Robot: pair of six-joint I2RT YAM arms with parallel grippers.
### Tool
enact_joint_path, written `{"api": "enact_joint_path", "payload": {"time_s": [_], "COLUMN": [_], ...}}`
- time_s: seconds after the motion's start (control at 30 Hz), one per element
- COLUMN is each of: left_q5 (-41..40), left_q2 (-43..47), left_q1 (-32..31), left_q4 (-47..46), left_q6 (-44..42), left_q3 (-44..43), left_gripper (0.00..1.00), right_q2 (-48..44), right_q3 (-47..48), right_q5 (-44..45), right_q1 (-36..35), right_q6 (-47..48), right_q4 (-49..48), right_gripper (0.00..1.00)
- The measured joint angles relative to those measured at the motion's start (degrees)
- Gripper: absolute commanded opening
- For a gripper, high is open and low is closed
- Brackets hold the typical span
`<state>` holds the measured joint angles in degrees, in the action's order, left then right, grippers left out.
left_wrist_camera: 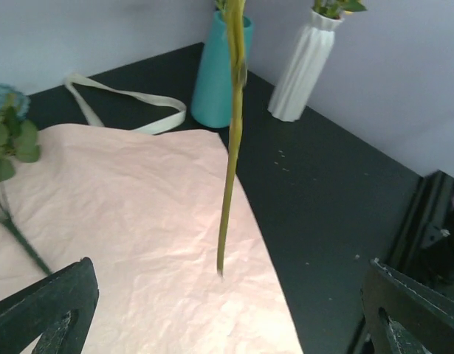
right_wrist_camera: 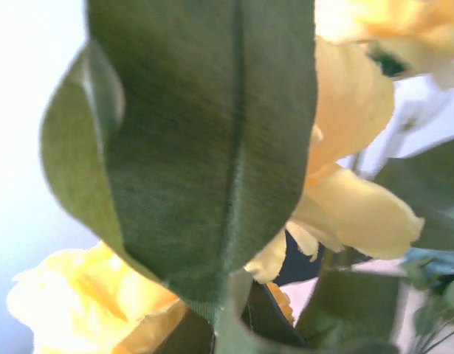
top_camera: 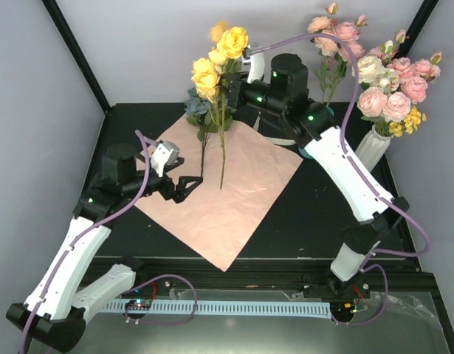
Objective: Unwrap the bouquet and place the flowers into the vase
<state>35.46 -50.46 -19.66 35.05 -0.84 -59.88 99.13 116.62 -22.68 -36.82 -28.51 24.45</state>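
The pink paper [top_camera: 219,195] lies spread flat on the black table. My right gripper [top_camera: 232,82] is shut on the stem of the yellow flowers [top_camera: 218,59] and holds them upright; leaves hide its fingers in the right wrist view. Their stem [left_wrist_camera: 230,147] hangs with its end high above the paper. My left gripper [top_camera: 188,184] stands wide open in front of that stem, holding nothing. A blue flower [left_wrist_camera: 5,125] lies on the paper to the left. The teal vase [left_wrist_camera: 219,74] stands behind the paper, mostly hidden by the right arm in the top view.
A white ribbed vase [top_camera: 373,147] with larger pink and cream roses stands at the back right. The cream ribbon [left_wrist_camera: 131,103] lies loose on the table beside the teal vase. Small pink roses [top_camera: 337,37] rise behind the right arm.
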Motion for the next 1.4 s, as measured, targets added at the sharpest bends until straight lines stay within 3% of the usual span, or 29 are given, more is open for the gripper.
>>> {"api": "enact_joint_path", "payload": {"time_s": [0.23, 0.37, 0.53, 0.7, 1.03, 1.4], "left_q5": [-8.2, -12.4, -16.6, -18.4, -18.3, -18.1], "left_q2": [4.3, 5.4, 6.2, 6.4, 4.6, 4.6], "left_q1": [0.0, 0.0, 0.0, 0.0, 0.0, 0.0], "left_q4": [0.1, 0.2, 0.4, 0.4, -0.4, -0.3], "left_q6": [1.6, 2.1, 3.3, 4.0, 4.0, 3.4], "left_q3": [2.3, 2.3, 2.4, 3.3, 3.2, 3.2], "left_gripper": [0.99, 0.99, 0.99, 0.99, 0.99, 0.99], "right_q2": [-4.6, -2.2, 3.7, 5.9, 3.7, -0.5], "right_q3": [0.6, 6.6, 17.0, 19.8, 10.0, -0.6], "right_q5": [18.1, 25.1, 29.3, 32.1, 32.5, 31.5], "right_q1": [0.3, 1.4, 7.0, 13.5, 20.6, 21.7], "right_q6": [13.0, 21.1, 27.6, 31.1, 35.2, 37.3], "right_q4": [-6.3, -9.6, -12.0, -12.6, -12.7, -12.7], "right_gripper": [0.02, 0.02, 0.02, 0.02, 0.02, 0.02]}}
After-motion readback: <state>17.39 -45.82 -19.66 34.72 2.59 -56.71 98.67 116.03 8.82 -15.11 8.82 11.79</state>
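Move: The teal vase, where the yellow flowers in the right hand are bound, stands about 17 cm ahead of that hand and 33 cm to its right, its middle some 36 cm below. The pink flowers' blooms rise from it, some 17 cm ahead, 30 cm right and 5 cm above the hand; the white vase is 7 cm ahead and 52 cm right, 37 cm below. From the open left hand the teal vase lies roughly 31 cm ahead, 45 cm right and 21 cm below. Keeping its shut grip on the yellow flowers, the right hand swings them to the teal vase, about 25 cm right and 14 cm forward, climbing some 15 cm before sinking about 10 over the mouth, and turns roughly 50 degrees clockwise. The left hand, already open and free of the stem, eases about 4 cm left, swivels counter-clockwise and then waits. ##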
